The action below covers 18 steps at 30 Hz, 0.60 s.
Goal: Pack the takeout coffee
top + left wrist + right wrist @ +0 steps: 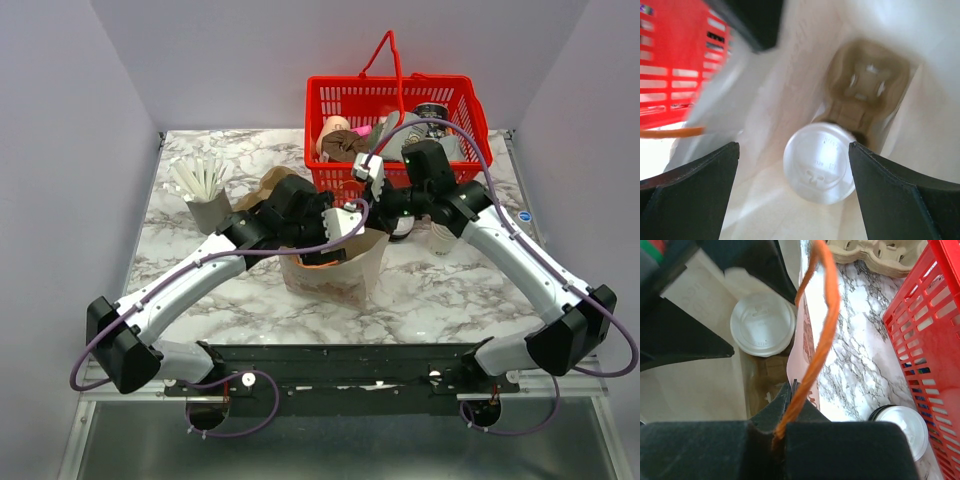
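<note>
The takeout coffee (pixel 819 162), a small white cup with a round lid, stands inside the brown paper bag (pixel 345 275) beside a cardboard cup carrier (pixel 867 85) on the bag's floor. My left gripper (pixel 793 147) hangs open in the bag's mouth above the cup, with its dark fingers (pixel 695 190) wide on either side. In the right wrist view the same lid (pixel 762 322) shows inside the bag (pixel 690 390). My right gripper (pixel 795 390) is shut on the bag's orange twisted handle (pixel 822 325) at the bag's right edge (pixel 390 215).
A red basket (pixel 400 100) with assorted items stands at the back, close behind the right wrist. Another lidded cup (pixel 902 422) stands on the marble table beside the bag. Cardboard carriers (pixel 880 255) and a holder of white sticks (pixel 205 190) sit at the back left.
</note>
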{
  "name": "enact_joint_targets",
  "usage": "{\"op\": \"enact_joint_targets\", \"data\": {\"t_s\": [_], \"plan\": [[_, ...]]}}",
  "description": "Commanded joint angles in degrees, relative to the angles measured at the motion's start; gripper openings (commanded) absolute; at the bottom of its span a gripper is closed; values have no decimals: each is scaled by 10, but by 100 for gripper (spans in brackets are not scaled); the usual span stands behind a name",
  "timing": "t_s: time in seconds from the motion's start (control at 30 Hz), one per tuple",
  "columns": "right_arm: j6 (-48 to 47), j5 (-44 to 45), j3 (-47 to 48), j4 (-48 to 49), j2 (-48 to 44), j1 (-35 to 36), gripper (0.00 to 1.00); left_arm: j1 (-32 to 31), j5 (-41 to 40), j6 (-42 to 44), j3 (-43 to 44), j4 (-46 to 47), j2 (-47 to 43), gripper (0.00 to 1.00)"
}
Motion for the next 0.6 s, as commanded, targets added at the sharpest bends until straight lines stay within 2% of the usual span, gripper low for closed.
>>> {"op": "enact_joint_targets", "data": {"t_s": [0.0,0.2,0.23,0.4,0.43,0.57], "plan": [[3,23,13,-49,20,-6,1,13,82,-58,26,18,-12,99],[3,31,27,-59,32,-8,3,26,101,-86,35,22,-22,99],[3,31,29,-61,33,-8,12,32,104,-99,37,25,-22,99],[2,33,52,-75,45,-9,38,50,121,-132,58,51,-28,99],[2,32,64,-81,47,-9,47,51,124,-138,64,54,-27,99],[2,27,88,-94,56,-11,57,64,129,-157,84,60,-19,99]]}}
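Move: The paper bag's middle lies roughly 4 cm back, 8 cm left and 10 cm below the right hand, whose shut fingers already hold its far rim. From that hand the coffee cup inside is about 2 cm back, 12 cm left and 15 cm down, and the lid stack some 11 cm ahead, 7 cm right. From the left hand the bag's middle is 3 cm back, 1 cm right and 8 cm down, the coffee cup 2 cm back, 3 cm left, 14 cm down. The right fingers let go of the bag's far rim, opening about halfway around it after a short hold while the hand eases some 1.5 cm down and 1 cm forward. Meanwhile the left hand, fingers still wide open, rises about 5.5 cm away from the cup, quickest at the end, its fingers tilting roughly 15 degrees towards level. ##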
